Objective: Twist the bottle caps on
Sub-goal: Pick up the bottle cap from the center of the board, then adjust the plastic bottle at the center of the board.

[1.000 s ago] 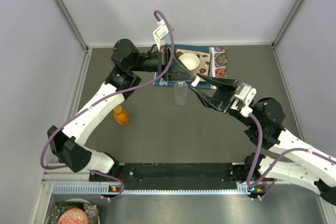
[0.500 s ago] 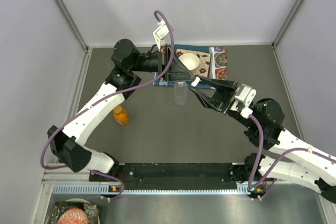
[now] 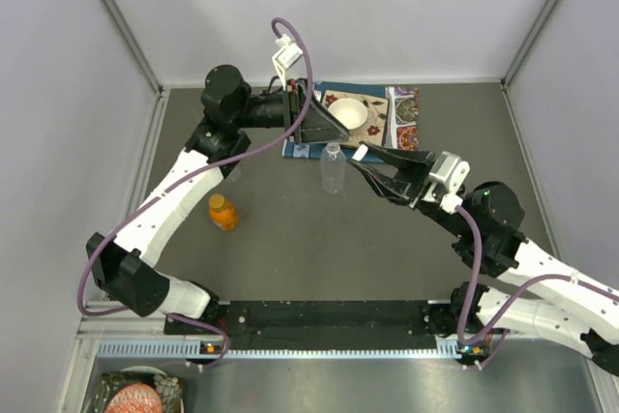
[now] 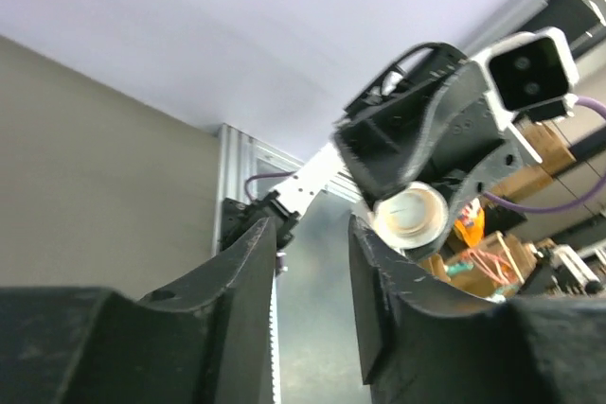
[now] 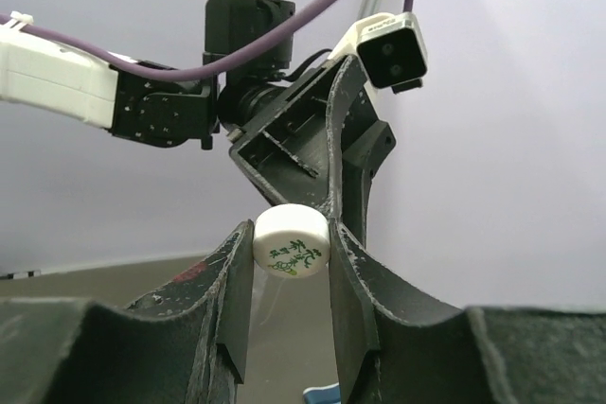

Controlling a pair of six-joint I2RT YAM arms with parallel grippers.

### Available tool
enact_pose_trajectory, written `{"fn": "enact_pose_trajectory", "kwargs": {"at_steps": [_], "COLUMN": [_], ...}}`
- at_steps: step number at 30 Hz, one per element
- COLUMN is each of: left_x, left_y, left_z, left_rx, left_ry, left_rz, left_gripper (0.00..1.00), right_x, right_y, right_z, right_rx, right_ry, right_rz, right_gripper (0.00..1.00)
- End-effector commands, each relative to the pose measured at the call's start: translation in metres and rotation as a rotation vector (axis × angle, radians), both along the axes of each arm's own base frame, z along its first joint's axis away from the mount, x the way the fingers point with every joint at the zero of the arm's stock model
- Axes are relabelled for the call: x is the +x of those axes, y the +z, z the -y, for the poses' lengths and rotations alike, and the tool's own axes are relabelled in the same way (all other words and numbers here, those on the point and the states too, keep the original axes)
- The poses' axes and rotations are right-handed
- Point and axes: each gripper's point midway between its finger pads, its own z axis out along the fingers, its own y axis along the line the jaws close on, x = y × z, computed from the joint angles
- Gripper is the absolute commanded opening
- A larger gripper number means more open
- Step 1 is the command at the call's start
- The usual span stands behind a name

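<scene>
A white bottle cap (image 5: 291, 245) with green print is pinched between the fingers of my right gripper (image 5: 291, 232), which is shut on it. In the top view this cap (image 3: 360, 153) hangs just right of the neck of a clear ribbed bottle (image 3: 333, 171) standing upright with no cap on. My left gripper (image 3: 338, 134) hovers behind and above that bottle, jaws apart with nothing between them (image 4: 312, 229). The left wrist view shows the held cap (image 4: 409, 216) from its open underside. An orange bottle (image 3: 223, 212) stands to the left, away from both grippers.
A white bowl (image 3: 349, 115) sits on a patterned mat (image 3: 406, 115) at the back of the table, right behind the left gripper. Grey walls enclose the table on three sides. The arm bases are mounted on a black rail (image 3: 329, 316) at the near edge.
The left gripper has opened, let go of the cap and drawn back to the left. The right gripper has closed on the cap and now holds it alone beside the bottle neck.
</scene>
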Motion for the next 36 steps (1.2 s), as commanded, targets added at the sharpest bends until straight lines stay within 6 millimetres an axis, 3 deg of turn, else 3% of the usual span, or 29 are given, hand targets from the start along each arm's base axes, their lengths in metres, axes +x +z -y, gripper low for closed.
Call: {"fn": "enact_pose_trajectory", "kwargs": {"at_steps": [1,4,5,6,7,9,10,15,18,27,36], "left_x": [0.030,0.043,0.047,0.058,0.065,0.072,0.081,0.090,0.102,0.149,0.175], "left_y": [-0.013,-0.030,-0.036,-0.040,-0.051,-0.079,-0.090,-0.172,-0.194,-0.198,-0.205], "left_z": [-0.019,-0.029,-0.031,-0.033,-0.037,-0.044,-0.049,-0.070,-0.072,-0.038,-0.013], "left_rx": [0.036,0.101,0.124,0.161,0.199,0.298,0.343,0.538,0.607,0.573,0.507], "left_ry": [0.103,0.151,0.173,0.241,0.268,0.314,0.339,0.368,0.390,0.456,0.472], "left_rz": [0.057,0.063,0.087,0.113,0.222,0.234,0.359,0.602,0.666,0.623,0.499], "left_gripper": [0.45,0.65,0.79,0.83,0.85,0.90,0.91,0.98,0.98,0.98,0.98], "right_x": [-0.016,-0.016,-0.018,-0.019,-0.019,-0.022,-0.023,-0.026,-0.028,-0.027,-0.024], "right_y": [0.032,0.033,0.034,0.036,0.034,0.040,0.040,0.043,0.044,0.041,0.040], "right_z": [0.020,0.025,0.028,0.031,0.031,0.040,0.042,0.059,0.066,0.071,0.074], "right_rx": [0.081,0.091,0.098,0.104,0.099,0.113,0.113,0.114,0.127,0.134,0.113], "right_ry": [0.016,0.008,0.007,0.008,0.009,0.002,-0.001,-0.030,-0.038,-0.054,-0.083], "right_rz": [0.007,-0.013,-0.017,-0.021,-0.037,-0.040,-0.048,-0.074,-0.085,-0.102,-0.097], "right_gripper": [0.20,0.19,0.19,0.19,0.19,0.19,0.19,0.19,0.19,0.19,0.18]}}
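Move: The clear bottle stands open on the table about 16 cm ahead of my left hand, 2 cm to its left, its middle some 34 cm below. The white cap sits in my right fingers, about 4 cm back and 2 cm right of my left hand, roughly level. The bowl is some 18 cm beyond the bottle and 3 cm right of it; the orange jar is 5 cm ahead, 29 cm left and 40 cm below. From my right hand the bottle is 20 cm ahead, 5 cm left, 35 cm below. My left hand sinks some 24 cm and reaches about 16 cm forward to the clear bottle's mouth, going forward first, then dropping steeply, then easing forward again. On the way its fingers spread wide and its wrist turns some 50 degrees, so they tip down and forward. My right hand keeps the white cap pinched and backs off 6 cm to the right, slightly back and up. ##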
